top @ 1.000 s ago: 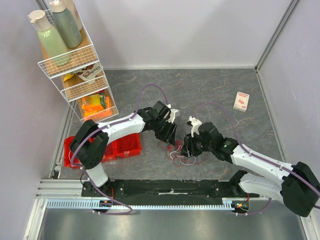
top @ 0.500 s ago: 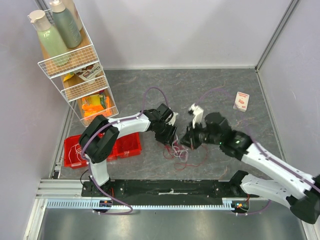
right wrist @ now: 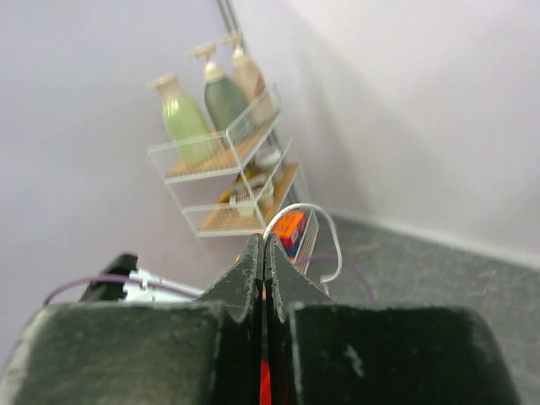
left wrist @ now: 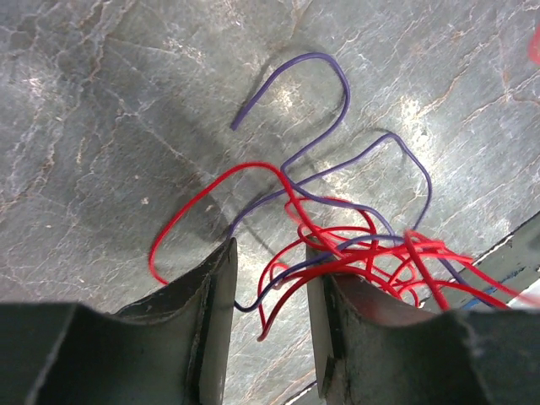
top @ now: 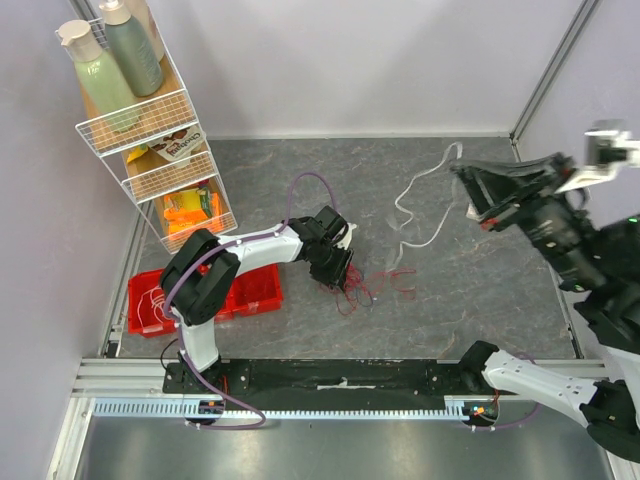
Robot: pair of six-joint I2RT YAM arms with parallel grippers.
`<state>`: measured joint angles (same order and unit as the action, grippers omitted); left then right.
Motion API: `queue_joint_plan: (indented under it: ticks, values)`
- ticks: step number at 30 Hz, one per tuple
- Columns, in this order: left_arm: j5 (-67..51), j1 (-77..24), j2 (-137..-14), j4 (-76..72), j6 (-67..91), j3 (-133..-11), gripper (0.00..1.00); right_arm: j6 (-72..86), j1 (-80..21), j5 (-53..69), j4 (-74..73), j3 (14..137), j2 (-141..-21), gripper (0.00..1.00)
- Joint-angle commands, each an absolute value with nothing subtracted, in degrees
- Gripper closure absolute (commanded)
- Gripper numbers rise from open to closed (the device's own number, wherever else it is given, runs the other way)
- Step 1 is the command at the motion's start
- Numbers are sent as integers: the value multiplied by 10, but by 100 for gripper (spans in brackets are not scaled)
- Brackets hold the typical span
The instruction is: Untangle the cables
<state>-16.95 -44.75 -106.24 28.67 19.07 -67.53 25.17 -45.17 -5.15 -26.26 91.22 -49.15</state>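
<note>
The cables lie as a red and dark purple tangle (top: 362, 285) on the grey floor, with a white cable (top: 412, 205) rising out of it. My left gripper (top: 338, 268) is low at the tangle's left edge and open. Red cables (left wrist: 354, 245) and a purple cable (left wrist: 337, 93) run between its fingers (left wrist: 215, 321), one red strand lying against the right finger. My right gripper (top: 464, 178) is raised high at the right, shut on the white cable (right wrist: 325, 221), which loops out from its tips (right wrist: 264, 246).
A white wire rack (top: 150, 140) with bottles and packets stands at the back left, also in the right wrist view (right wrist: 228, 160). Red bins (top: 240, 295) sit beside the left arm. Walls close in the floor behind and on both sides.
My right gripper shut on the white cable and rose up to the right, drawing it out of the tangle. The left gripper stayed low at the tangle, shifting slightly.
</note>
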Motion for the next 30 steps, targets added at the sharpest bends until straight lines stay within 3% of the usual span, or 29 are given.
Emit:
queue_joint_plan:
  ticks: [1, 10, 14, 19, 23, 30]
  values:
    - [-152, -448, -1056, 292, 194, -698, 56, 198, -453, -130, -265, 988, -496, 100]
    - [-151, -448, -1045, 296, 189, -705, 57, 150, -453, -172, -211, 1023, -466, 100]
    - [-144, -447, -999, 286, 173, -698, 53, 170, -453, -188, -207, 933, -452, 100]
    - [-138, -448, -859, 201, 139, -630, 37, 230, -453, -213, -209, 736, -424, 100]
    - [-134, -448, -731, 107, 115, -561, 32, 260, -453, -185, -215, 607, -431, 100]
    - [-178, -449, -552, -88, 77, -420, 27, 262, -453, -69, -250, 534, -497, 100]
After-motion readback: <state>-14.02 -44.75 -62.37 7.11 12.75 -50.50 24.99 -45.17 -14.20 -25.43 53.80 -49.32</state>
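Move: Straight below the left hand, about 1 cm down, the tangle of red and blue cables centres some 3 cm to its right; a loose red loop lies roughly 12 cm to its right, and the nearest red tray compartment about 20 cm to its left and 1 cm back. The right hand is high up holding the white cable: the bare tabletop it comes down over is about 10 cm ahead, 6 cm left and 54 cm below, with the tangle 4 cm ahead and 12 cm left, equally low. Keeping the white cable pinched, the right hand first swings it up and to the right about 8 cm each, away from the tangle, then reverses, dropping some 35 cm while sweeping left and forward over the table just beyond the tangle, fingers tipping down. The left hand stays low among the red and blue cables, then opens wider and lifts off about 20 cm, fingers tilting up and forward. ##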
